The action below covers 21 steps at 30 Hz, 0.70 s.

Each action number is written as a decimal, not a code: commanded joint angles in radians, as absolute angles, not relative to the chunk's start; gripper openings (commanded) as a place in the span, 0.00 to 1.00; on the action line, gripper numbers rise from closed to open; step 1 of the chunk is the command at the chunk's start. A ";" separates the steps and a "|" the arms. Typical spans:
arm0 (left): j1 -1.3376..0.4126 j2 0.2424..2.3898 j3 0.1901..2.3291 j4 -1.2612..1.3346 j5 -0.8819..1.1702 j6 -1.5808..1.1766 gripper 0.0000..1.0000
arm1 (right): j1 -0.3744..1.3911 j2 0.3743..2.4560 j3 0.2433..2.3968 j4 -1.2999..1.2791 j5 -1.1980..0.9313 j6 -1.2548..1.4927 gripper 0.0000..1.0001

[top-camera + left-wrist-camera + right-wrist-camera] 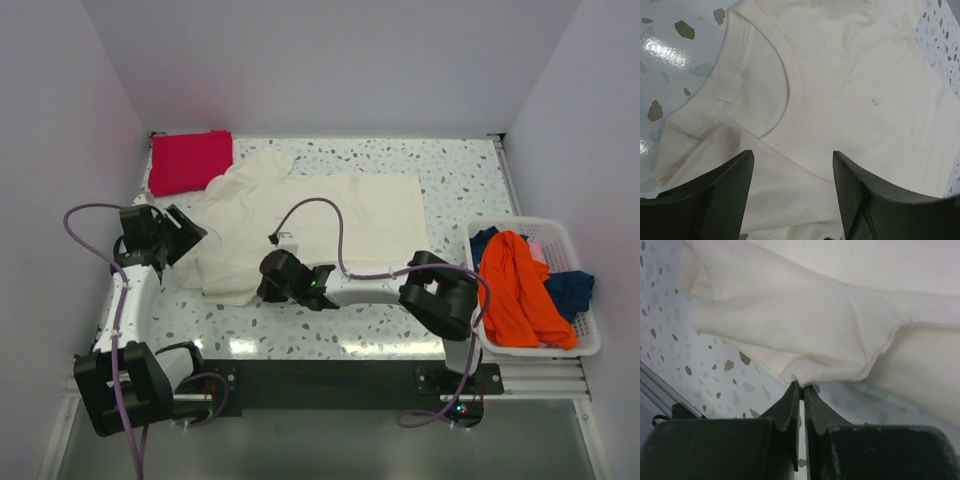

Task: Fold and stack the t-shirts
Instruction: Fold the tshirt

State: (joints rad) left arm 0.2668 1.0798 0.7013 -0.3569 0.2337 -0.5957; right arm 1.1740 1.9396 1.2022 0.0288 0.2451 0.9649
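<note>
A large cream t-shirt (340, 215) lies spread over the middle of the table. Its collar (790, 90) shows in the left wrist view. My left gripper (188, 240) hovers at the shirt's left side, and the left gripper (792, 162) is open, with cream cloth below its fingers (732, 187). My right gripper (268, 287) is at the shirt's near edge. That right gripper (801, 385) is shut on a fold of the cream cloth (805, 340) and pinches it at the tips. A folded red t-shirt (190, 160) lies at the back left.
A white basket (585, 340) at the table's right edge holds an orange t-shirt (515, 285) and a blue one (572, 290). Grey walls close in the table on the left, back and right. The arm bases sit on a black rail (330, 380) at the front.
</note>
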 commanded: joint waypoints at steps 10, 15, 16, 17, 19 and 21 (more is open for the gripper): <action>0.264 1.120 0.703 -0.288 0.273 -0.571 0.69 | 0.991 2.003 1.426 0.032 0.029 0.894 0.00; 0.264 1.131 0.704 -0.287 0.278 -0.569 0.69 | 0.934 2.045 1.480 0.072 0.003 0.888 0.00; 0.265 1.129 0.704 -0.284 0.278 -0.571 0.69 | 0.925 2.060 1.495 0.075 0.002 0.891 0.00; 0.264 1.129 0.706 -0.284 0.278 -0.571 0.69 | 0.910 2.066 1.499 0.093 -0.024 0.893 0.00; 0.264 1.132 0.710 -0.288 0.278 -0.569 0.69 | 0.896 2.078 1.505 0.119 -0.035 0.908 0.00; 0.264 1.135 0.716 -0.288 0.276 -0.568 0.69 | 0.873 2.086 1.506 0.144 -0.047 0.920 0.00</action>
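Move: The right hand already pinches the edge of the near sleeve of the cream t-shirt; the shirt's chest, where the sleeve is being taken, lies about 13 cm ahead, level sideways and some 3 cm lower. The collar is roughly 11 cm ahead and 15 cm left; the red t-shirt some 30 cm ahead and 17 cm left. From the left hand, open and empty, the chest lies about 15 cm right, 3 cm back and 9 cm below. Keeping its pinch, the right hand draws the near sleeve about 12 cm forward over the chest, rising some 4 cm. ##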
